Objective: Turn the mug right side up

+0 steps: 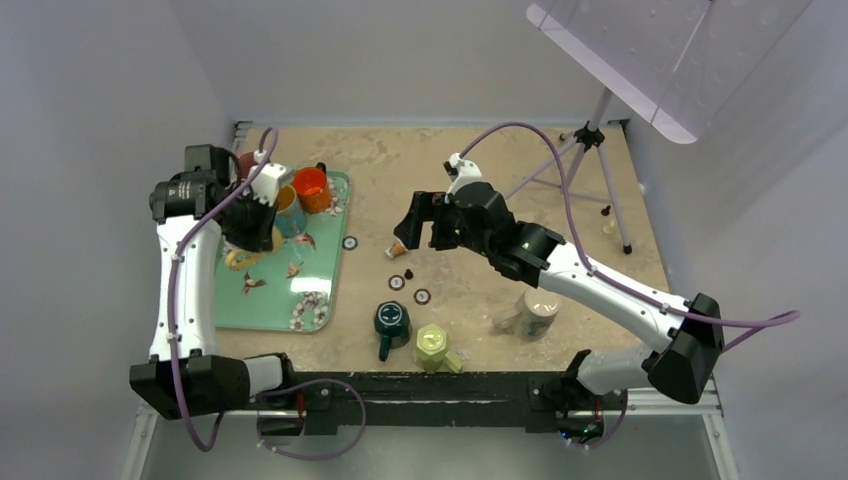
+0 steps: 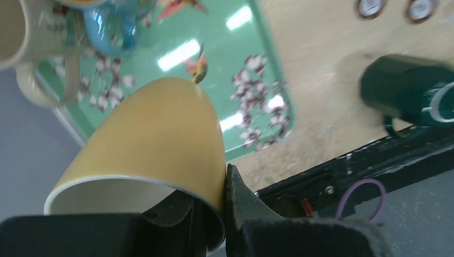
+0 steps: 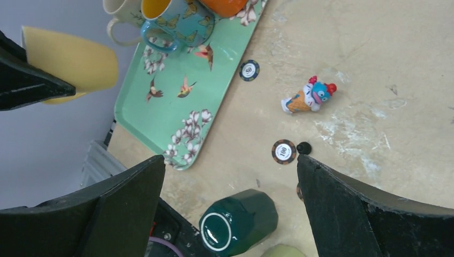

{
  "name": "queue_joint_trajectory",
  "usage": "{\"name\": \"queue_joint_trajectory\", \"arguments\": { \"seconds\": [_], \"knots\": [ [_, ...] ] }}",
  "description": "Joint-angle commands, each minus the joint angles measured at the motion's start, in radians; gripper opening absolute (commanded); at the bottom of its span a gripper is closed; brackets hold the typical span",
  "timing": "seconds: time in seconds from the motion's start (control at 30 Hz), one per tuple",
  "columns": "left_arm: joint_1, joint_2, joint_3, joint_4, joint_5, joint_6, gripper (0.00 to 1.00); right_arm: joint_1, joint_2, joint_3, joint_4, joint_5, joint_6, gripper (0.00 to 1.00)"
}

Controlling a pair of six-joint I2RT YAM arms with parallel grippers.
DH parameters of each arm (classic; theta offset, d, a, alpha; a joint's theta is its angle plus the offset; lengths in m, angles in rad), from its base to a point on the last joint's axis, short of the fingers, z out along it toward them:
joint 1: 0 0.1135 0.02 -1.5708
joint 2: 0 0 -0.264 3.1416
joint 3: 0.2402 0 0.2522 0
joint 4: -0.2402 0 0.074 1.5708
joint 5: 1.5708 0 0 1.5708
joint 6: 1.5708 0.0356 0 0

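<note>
My left gripper (image 1: 247,232) is shut on the wall of a yellow mug (image 2: 155,134), one finger inside the rim and one outside. It holds the mug tilted above the green floral tray (image 1: 268,300), with the white inside of the mug towards the wrist camera. The mug also shows in the right wrist view (image 3: 75,64). A dark green mug (image 1: 392,320) stands base up near the table's front edge and shows in the right wrist view (image 3: 241,222). My right gripper (image 1: 420,220) is open and empty above the table's middle (image 3: 230,160).
An orange mug (image 1: 311,188), a blue butterfly mug (image 3: 176,24) and a cream mug (image 2: 32,37) sit at the tray's far end. A lime mug (image 1: 433,345) and a white mug (image 1: 538,312) stand near the front. A small toy (image 3: 308,96), poker chips (image 3: 284,151) and a tripod (image 1: 600,170) are also on the table.
</note>
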Motion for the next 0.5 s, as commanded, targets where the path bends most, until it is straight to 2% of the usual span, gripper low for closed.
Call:
{"name": "queue_joint_trajectory", "arguments": {
  "seconds": [0.0, 0.13, 0.37, 0.47],
  "knots": [
    [0.190, -0.018, -0.156, 0.087, -0.166, 0.227, 0.00, 0.004, -0.039, 0.020, -0.018, 0.075, -0.043, 0.98],
    [0.233, 0.016, -0.317, 0.292, -0.222, 0.239, 0.00, 0.005, -0.024, 0.047, -0.016, 0.055, -0.070, 0.98],
    [0.315, 0.213, -0.329, 0.482, -0.257, 0.201, 0.00, 0.015, -0.030, 0.047, -0.032, 0.046, -0.086, 0.98],
    [0.319, 0.274, -0.308, 0.506, -0.277, 0.207, 0.00, 0.022, -0.032, 0.028, -0.042, 0.046, -0.084, 0.98]
  ]
}}
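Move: The left hand already holds the yellow mug; the free tray spot it is bound for lies about 13 cm left, 2 cm ahead and 20 cm below. The blue mug stands straight ahead of this hand by some 14 cm, the white mug about 14 cm ahead and 9 cm left, both about 19 cm down. From the right hand that spot is roughly 45 cm left, level with it and 22 cm lower. The left hand, fingers still gripping, sinks about 15 cm and swings 13 cm left towards the tray's free spot. ##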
